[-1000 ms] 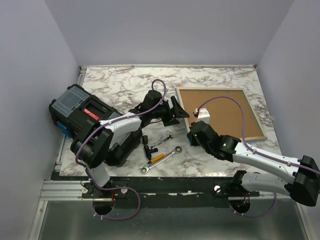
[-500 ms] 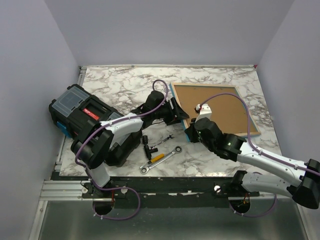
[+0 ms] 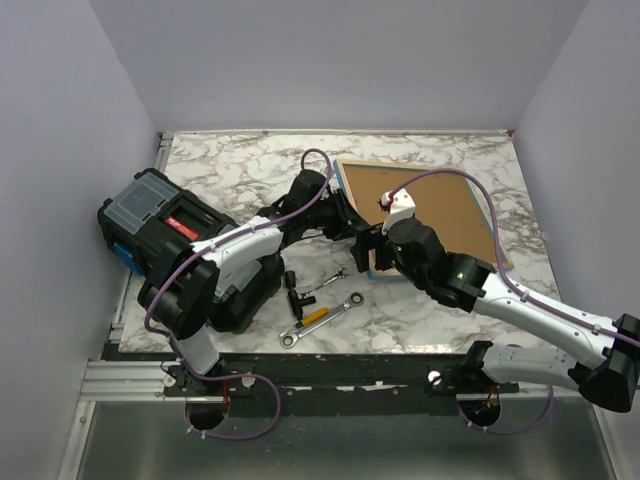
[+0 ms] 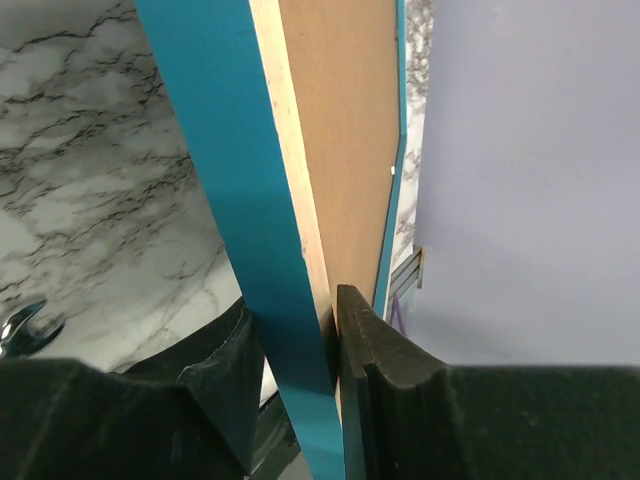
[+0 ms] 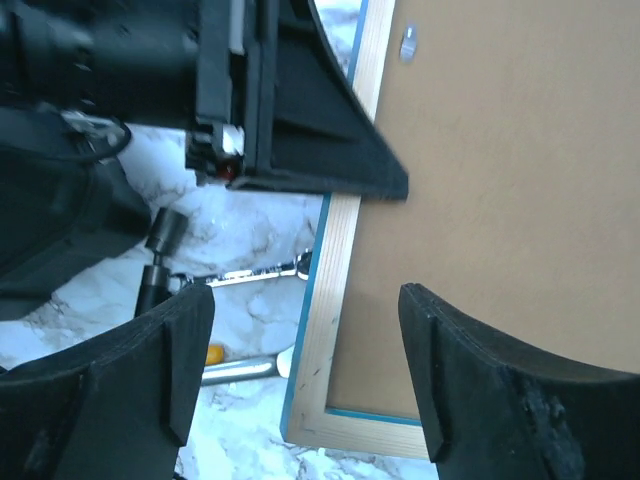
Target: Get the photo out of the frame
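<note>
The frame [image 3: 445,212] lies back up at the right of the table, brown backing showing inside a turquoise border, its left edge raised. My left gripper [image 3: 340,215] is shut on that left edge; in the left wrist view its fingers [image 4: 365,360] pinch the turquoise rim [image 4: 215,150]. My right gripper [image 3: 375,250] is open and empty over the frame's near left corner [image 5: 330,410], with its fingers [image 5: 190,370] either side of that corner. The left gripper also shows in the right wrist view [image 5: 300,150]. The photo is hidden.
A black toolbox [image 3: 160,225] stands at the left. A ratchet wrench [image 3: 320,320], a yellow-handled tool [image 3: 312,316] and a black socket tool [image 3: 293,290] lie near the front, just left of the frame. A small metal tab [image 5: 407,42] sits on the backing.
The left gripper has closed on the frame's left edge, raised it and drawn the frame leftward. The right gripper has moved left and up over the near left corner.
</note>
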### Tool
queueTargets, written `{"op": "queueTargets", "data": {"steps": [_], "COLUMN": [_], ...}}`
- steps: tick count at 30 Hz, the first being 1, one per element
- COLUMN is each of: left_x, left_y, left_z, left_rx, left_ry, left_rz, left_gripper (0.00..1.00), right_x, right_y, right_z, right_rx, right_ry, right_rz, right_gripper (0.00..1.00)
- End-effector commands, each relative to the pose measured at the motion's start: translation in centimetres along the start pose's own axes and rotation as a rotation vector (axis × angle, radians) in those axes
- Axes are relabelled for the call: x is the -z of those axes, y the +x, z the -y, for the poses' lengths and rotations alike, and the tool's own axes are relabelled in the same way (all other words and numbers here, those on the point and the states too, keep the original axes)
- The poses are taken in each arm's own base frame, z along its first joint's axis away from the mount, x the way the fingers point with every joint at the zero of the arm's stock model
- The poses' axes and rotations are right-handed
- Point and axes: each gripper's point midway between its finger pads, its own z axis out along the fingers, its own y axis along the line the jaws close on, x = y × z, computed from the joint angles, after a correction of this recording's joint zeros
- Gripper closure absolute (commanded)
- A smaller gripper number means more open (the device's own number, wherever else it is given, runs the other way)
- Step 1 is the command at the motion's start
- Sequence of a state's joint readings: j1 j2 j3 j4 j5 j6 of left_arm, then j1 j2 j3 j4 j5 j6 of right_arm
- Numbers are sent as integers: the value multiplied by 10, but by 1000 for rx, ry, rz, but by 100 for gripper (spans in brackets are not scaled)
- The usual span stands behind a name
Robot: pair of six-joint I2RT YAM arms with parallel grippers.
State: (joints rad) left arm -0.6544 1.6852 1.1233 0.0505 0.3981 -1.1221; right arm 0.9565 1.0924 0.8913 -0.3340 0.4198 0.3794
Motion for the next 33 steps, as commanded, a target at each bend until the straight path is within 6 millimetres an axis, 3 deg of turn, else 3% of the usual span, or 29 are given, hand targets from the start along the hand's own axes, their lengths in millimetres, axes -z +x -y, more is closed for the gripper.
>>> {"op": "queueTargets", "data": {"steps": [1,8,13,17,20,26,31,33], "left_x": [23,56,77,95,97,97,99,101], "left_y": [-11,-36,-59,-75,-82,-77,-77,-76], "left_z": [28,24,18,10,12,13,10,9], "left_rx": [-132,-102,-74,-39,-20,33,61,73], "left_ry": [40,-57,-71,-80,-47,-27,-49,-57], "left_rz": [-37,-80,-97,-58,-62,-100,-87,-80], "left_gripper": [100,100,100,100,100,100,100,100], "right_x": [12,15,18,8,-2,-13,-23,-27], "right_y": [-29,-13,-18,-11,-2,3,-7,-9], "right_z": [6,7,-2,-5,-11,-31,21,25], "right_rx": [98,264,367,443,482,590,627,663], "right_ry": [27,0,-69,-75,-80,4,412,466], "right_rz": [50,-68,-22,-18,-17,25,116,144], "right_gripper": [13,0,0,0,0,0,0,0]}}
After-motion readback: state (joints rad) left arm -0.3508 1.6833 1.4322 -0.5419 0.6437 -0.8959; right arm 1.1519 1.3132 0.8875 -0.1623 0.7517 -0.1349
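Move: The left hand already pinches the frame's left rail; the frame's middle lies about 17 cm to its right, 3 cm farther out and 4 cm lower. From the right hand, now empty and partly open, that middle is some 9 cm ahead, 11 cm right and 7 cm below. On the table, 16 cm below the left hand, are the small wrench 5 cm back and 7 cm left, and the large wrench 14 cm back and 8 cm left. Keeping its pinch on the left rail, the left hand carries the frame about 10 cm left, rising and reaching forward some 4 cm each, then holds. The right hand opens fully and rises 3 cm, then sinks about 5 cm, swinging left and lastly forward and back right. It rolls some 30 degrees, right side up, to bring its open fingers astride the near rail. ##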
